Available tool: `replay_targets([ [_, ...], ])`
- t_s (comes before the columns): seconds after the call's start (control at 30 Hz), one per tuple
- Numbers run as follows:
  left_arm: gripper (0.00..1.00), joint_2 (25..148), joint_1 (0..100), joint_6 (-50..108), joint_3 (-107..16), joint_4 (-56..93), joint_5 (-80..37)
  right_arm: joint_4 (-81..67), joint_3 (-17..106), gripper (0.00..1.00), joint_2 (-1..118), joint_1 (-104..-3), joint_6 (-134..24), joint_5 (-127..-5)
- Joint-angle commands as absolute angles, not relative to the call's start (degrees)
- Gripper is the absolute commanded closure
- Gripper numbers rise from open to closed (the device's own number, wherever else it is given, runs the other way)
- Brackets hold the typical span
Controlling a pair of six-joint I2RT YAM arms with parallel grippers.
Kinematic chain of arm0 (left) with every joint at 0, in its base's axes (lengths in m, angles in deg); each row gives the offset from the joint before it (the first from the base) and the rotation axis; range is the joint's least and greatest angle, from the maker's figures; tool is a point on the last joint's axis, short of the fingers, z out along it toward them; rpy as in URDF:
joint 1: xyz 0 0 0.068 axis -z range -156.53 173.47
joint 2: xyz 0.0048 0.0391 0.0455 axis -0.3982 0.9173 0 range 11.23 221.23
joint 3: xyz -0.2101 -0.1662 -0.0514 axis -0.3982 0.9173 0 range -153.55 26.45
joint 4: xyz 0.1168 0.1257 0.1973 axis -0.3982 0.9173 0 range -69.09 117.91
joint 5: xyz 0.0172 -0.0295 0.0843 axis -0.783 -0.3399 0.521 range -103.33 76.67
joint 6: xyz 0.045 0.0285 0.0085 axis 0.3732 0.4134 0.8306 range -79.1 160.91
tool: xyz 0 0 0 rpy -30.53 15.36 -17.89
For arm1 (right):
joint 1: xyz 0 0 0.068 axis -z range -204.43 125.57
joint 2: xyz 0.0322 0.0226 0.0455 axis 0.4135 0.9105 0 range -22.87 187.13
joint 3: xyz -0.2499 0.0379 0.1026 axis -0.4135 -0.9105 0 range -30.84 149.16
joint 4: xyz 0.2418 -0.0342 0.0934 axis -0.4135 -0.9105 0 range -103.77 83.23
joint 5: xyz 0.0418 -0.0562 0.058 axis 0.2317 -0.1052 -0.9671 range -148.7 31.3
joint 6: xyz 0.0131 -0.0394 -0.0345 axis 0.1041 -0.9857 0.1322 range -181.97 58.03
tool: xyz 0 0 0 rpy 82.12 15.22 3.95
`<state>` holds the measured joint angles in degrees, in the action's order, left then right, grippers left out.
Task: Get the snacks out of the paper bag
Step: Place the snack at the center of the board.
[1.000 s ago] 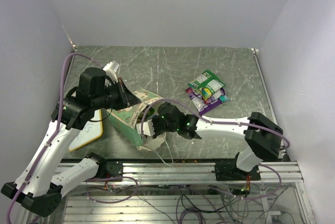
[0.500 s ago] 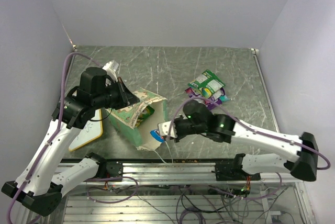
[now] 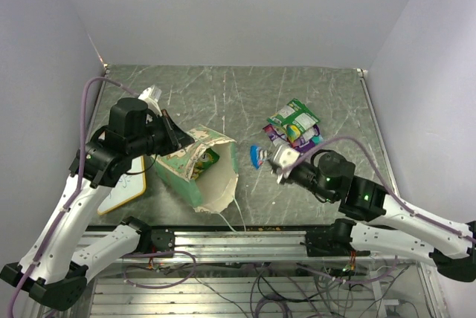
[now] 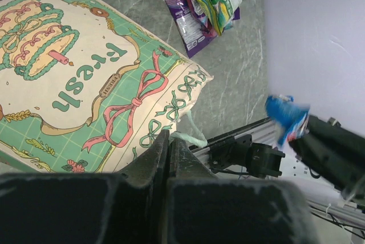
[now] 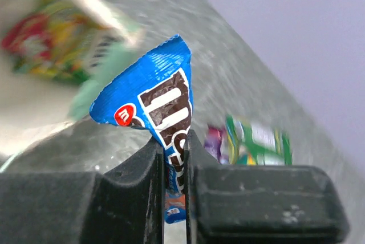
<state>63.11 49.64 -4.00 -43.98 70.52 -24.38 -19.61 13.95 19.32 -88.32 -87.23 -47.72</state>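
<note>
The paper bag point(image 3: 195, 173) lies on its side with its mouth open toward the right; in the left wrist view its printed side point(image 4: 85, 73) fills the upper left. My left gripper point(image 3: 172, 138) is shut above the bag's printed side. My right gripper point(image 3: 269, 159) is shut on a blue snack packet point(image 3: 257, 156) and holds it above the table, right of the bag's mouth. The packet shows close up in the right wrist view point(image 5: 157, 96). A yellow-green packet point(image 3: 210, 158) lies inside the bag. A pile of purple, teal and green-white packets point(image 3: 295, 128) lies at the back right.
A wood-framed whiteboard point(image 3: 123, 188) lies on the table under the left arm. The bag's white string handle point(image 3: 236, 218) trails toward the front rail point(image 3: 253, 238). Walls close off the table at the left, back and right.
My right gripper has come out of the bag's mouth with the blue packet and moved right and away from the bag. The bag's mouth now stands open. The left gripper has hardly moved.
</note>
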Motion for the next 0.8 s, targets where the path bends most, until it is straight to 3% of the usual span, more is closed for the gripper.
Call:
replay_targets([
  [0.0, 0.93, 62.9, 49.3, -5.2, -42.9, 68.7, -23.1, -9.9, 10.1, 1.00, 18.7, -85.6, -51.2, -0.4],
  [0.07, 0.93, 63.4, 49.3, -5.5, -42.9, 67.9, -23.4, -17.6, 10.5, 1.00, 19.3, -82.2, -34.2, 5.1],
  [0.23, 0.93, 64.9, 49.3, -5.1, -45.1, 68.3, -24.0, -31.1, 11.4, 1.00, 23.8, -67.4, -6.9, 0.7],
  [0.57, 0.93, 64.4, 49.3, -6.7, -45.2, 68.2, -24.4, -36.9, 15.7, 1.00, 42.0, -41.3, 11.4, -27.1],
  [0.77, 0.93, 61.9, 49.3, -8.8, -43.2, 67.9, -25.2, -29.0, 10.3, 1.00, 48.1, -35.7, 14.6, -35.0],
])
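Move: Beyond the right hand, which holds the blue snack high over the table, the snack pile lies about 23 cm ahead and 14 cm to its right, some 26 cm lower. The teal packet poking out of the pile's right edge is roughly 20 cm ahead and 20 cm right. The paper bag lies about 23 cm to the hand's left and 3 cm ahead, its middle some 20 cm below. From the left hand, the pile is some 40 cm right and 20 cm ahead. Swinging away from the paper bag, the right hand carries the still-pinched blue snack about 23 cm right and 14 cm forward towards the right side of the snack pile, sinking some 17 cm, mostly in the later half. On the way the wrist swings round clockwise by about 100 degrees and tips down, so the fingers end up pointing forward, right and down; they stay shut. ##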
